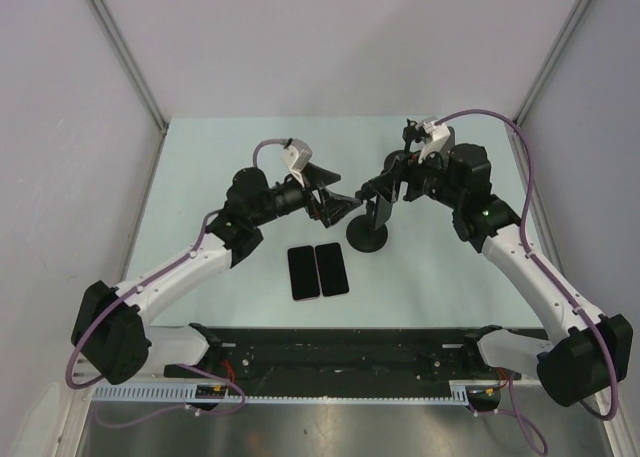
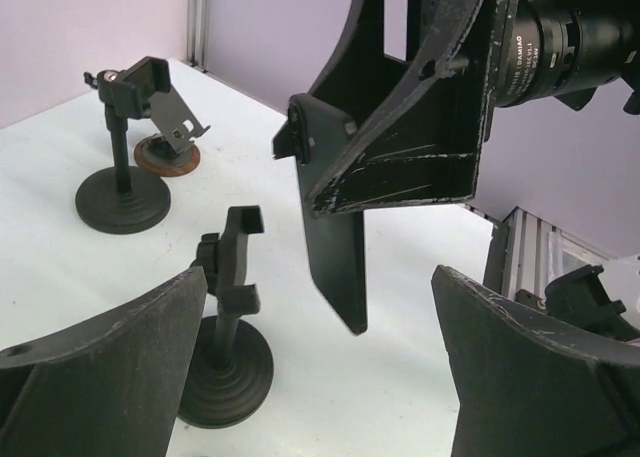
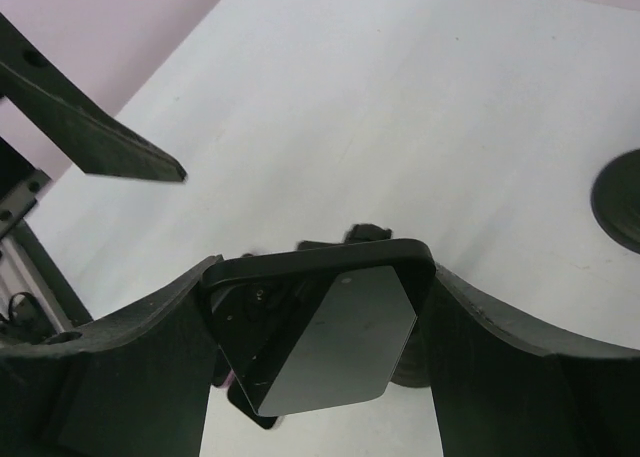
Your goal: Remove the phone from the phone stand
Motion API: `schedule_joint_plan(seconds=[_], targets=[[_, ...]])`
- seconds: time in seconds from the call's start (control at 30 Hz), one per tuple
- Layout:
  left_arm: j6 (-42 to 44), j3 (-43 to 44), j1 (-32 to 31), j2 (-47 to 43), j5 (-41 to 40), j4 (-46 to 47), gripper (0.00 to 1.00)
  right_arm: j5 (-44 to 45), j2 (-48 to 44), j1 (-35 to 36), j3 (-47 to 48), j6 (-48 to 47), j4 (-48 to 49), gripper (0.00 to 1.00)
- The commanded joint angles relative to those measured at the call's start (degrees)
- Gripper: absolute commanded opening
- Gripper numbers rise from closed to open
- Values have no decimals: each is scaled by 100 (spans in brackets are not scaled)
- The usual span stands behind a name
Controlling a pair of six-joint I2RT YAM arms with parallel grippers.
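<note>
A black phone point(image 3: 330, 342) with a glossy screen sits crosswise between the fingers of my right gripper point(image 3: 322, 295), which is shut on its edges. In the left wrist view the phone point(image 2: 335, 267) hangs edge-on above the table, up and to the right of the black phone stand point(image 2: 228, 322). The stand's clamp is empty and apart from the phone. My left gripper point(image 2: 320, 377) is open, its two fingers spread wide with nothing between them, just left of the phone. From above, the left gripper point(image 1: 345, 205) and right gripper point(image 1: 383, 189) face each other over the stand's round base point(image 1: 368, 240).
Two more phones point(image 1: 303, 272) point(image 1: 332, 268) lie flat side by side in front of the stand. A second stand point(image 2: 125, 177) with a brown disc point(image 2: 167, 159) behind it is farther back. A black rail point(image 1: 340, 352) runs along the near table edge.
</note>
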Motion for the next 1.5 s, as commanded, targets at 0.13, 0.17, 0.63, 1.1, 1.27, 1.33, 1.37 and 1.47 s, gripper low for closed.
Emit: schedule_joint_plan(seconds=[0.13, 0.17, 0.63, 1.1, 1.27, 1.33, 1.37, 1.47], targets=[[106, 2, -543, -341, -1191, -256, 99, 935, -199, 747, 788, 777, 319, 0], [97, 11, -569, -349, -1270, -274, 99, 1153, -190, 801, 806, 908, 336, 0], [414, 28, -930, -499, -2115, -669, 65, 2289, 91, 1803, 947, 1305, 327, 0], [361, -306, -886, -1052, -2720, -1204, 0, 2070, 320, 2040, 964, 1384, 810, 32], [98, -516, -465, -1465, -2783, -1688, 0, 1868, 346, 2023, 990, 1191, 767, 85], [10, -674, -219, -1736, -2739, -1978, 0, 1885, 311, 2014, 982, 1086, 706, 98], [1, -727, -122, -1825, -2695, -2075, 0, 1903, 285, 1971, 990, 1042, 679, 100], [-280, -1096, 422, -2159, -2310, -2530, 0, 2008, 179, 1874, 991, 875, 433, 100]])
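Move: My right hand already holds the phone by its long edges, the middle hanging about 4 cm below that hand's point and 1 cm nearer me. From my open left hand, the phone is about 8 cm to the right, 1 cm ahead and 4 cm lower; the empty stand's head is some 8 cm ahead, 6 cm right and 12 cm below. From my right hand, the left gripper waits roughly 8 cm left and 2 cm back, about level. I carry the phone left about 9 cm with my right hand, first rising some 5 cm, then sinking a little and easing back, into my waiting left fingers, which turn some 10 degrees counter-clockwise and pinch it across its thickness. My right fingers then open and let go, and my left hand draws the phone away to the left and down, still turning counter-clockwise. ##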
